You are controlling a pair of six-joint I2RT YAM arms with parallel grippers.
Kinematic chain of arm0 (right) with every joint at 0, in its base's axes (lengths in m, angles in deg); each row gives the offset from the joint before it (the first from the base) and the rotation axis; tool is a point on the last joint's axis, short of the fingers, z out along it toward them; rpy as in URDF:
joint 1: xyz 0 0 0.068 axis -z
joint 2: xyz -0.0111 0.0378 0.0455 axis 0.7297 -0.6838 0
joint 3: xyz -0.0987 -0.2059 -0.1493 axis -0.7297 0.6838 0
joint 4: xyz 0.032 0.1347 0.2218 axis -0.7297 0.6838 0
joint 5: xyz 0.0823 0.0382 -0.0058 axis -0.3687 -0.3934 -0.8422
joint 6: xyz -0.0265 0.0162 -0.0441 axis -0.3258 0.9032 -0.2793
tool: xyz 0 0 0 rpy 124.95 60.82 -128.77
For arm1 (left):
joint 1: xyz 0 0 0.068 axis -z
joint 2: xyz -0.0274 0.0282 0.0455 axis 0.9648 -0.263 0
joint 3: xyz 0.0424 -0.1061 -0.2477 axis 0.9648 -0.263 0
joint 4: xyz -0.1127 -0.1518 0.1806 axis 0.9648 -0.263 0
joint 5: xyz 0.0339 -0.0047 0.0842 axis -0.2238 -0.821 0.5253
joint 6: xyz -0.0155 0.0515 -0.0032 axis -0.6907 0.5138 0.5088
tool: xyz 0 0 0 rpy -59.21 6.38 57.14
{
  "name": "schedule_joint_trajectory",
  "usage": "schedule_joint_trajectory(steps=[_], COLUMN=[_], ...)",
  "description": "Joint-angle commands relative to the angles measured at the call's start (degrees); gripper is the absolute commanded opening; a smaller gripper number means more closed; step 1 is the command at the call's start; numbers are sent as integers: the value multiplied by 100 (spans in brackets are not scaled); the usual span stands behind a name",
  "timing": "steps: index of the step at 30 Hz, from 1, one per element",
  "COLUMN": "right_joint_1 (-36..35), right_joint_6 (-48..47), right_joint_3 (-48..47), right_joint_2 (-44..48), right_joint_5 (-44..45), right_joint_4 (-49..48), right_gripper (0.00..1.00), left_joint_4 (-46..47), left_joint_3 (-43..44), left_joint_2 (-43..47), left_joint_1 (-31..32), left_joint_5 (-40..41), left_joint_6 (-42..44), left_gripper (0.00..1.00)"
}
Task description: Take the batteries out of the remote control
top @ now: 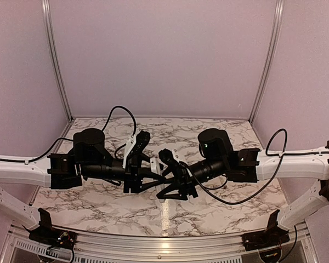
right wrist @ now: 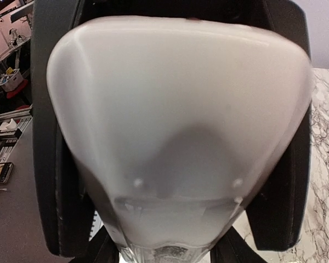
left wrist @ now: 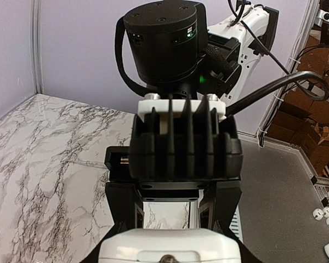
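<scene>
The white remote control hangs above the marble table between my two arms, which meet at the middle. My right gripper is shut on it. In the right wrist view the remote control fills the picture, blurred, with black fingers tight against both its sides. In the left wrist view a rounded end of the remote control sits at the bottom edge, and my left gripper has its jaws against both sides of that end. Behind it rises the right gripper. The batteries are hidden.
The marble table top lies under both arms, with purple walls and aluminium posts around it. Black cables loop over both wrists. A metal rail runs along the near edge.
</scene>
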Motion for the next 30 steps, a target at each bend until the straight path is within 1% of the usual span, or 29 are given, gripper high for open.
schedule_joint_trajectory(steps=[1, 2, 3, 4, 5, 7, 8, 9, 10, 12, 16, 20, 23, 25, 27, 30], right_joint_1=[-25, -27, -22, -22, -26, 4, 56, 105, 181, 350, 731, 894, 925, 935, 936, 941], right_joint_6=[86, 148, 220, 297, 394, 641, 842, 1031, 1213, 1584, 2437, 3160, 3904, 4422, 4944, 5570], right_joint_3=[6, 36, 59, 98, 145, 291, 399, 522, 639, 874, 1274, 1671, 1943, 2087, 2223, 2273], right_joint_2=[191, 210, 232, 260, 284, 351, 408, 474, 546, 677, 924, 1186, 1225, 1160, 1086, 1013], right_joint_5=[116, 206, 319, 418, 531, 688, 691, 673, 628, 582, 524, 468, 467, 452, 422, 485], right_joint_4=[-99, -156, -204, -269, -339, -561, -734, -927, -1124, -1411, -1978, -2780, -3603, -4171, -4712, -5193], right_gripper=[3, 7, 13, 27, 46, 78, 90, 97, 98, 98, 98, 98, 98, 98, 98, 98], left_joint_4=[-116, -88, -43, 9, 96, 356, 514, 666, 810, 1115, 1982, 2263, 2713, 3209, 3798, 4346], left_joint_3=[117, 98, 67, 27, -33, -212, -326, -423, -531, -738, -1217, -1348, -1420, -1506, -1659, -1732], left_joint_2=[-25, 1, 45, 100, 175, 376, 500, 621, 722, 914, 1141, 1215, 1073, 913, 789, 689], left_joint_1=[-11, -11, -11, -9, -11, -11, -16, -20, -20, -24, -27, -29, -29, -28, -27, -29], left_joint_5=[-8, 11, 50, 115, 200, 444, 568, 729, 926, 1181, 1180, 1733, 1614, 1440, 1326, 1098], left_joint_6=[108, 111, 110, 114, 105, 75, 55, 23, -48, -150, 1, 266, 491, 630, 963, 1159], left_gripper=[20, 18, 15, 10, 7, 4, 3, 2, 0, 0, 0, 0, 0, 0, 0, 0])
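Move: Both hands already grip the white remote control between them. Its middle sits a few centimetres below the left hand, about 3, with no clear offset forward or sideways, as the left fingers hold its upper part. For the right hand, which grips it lower down, that middle is roughly 2 cm above and otherwise level. Nothing else stands close by. Outward to either side the hands part after a short hold. The right fingers spread wide and let go of the remote, and that hand backs off about 5 cm to its right and 5 cm forward, then rises, its fingertips tipping up. The left keeps its pinch and draws the remote some 5 cm left and 5 cm up, fingertips tilting up and swinging counter-clockwise. ##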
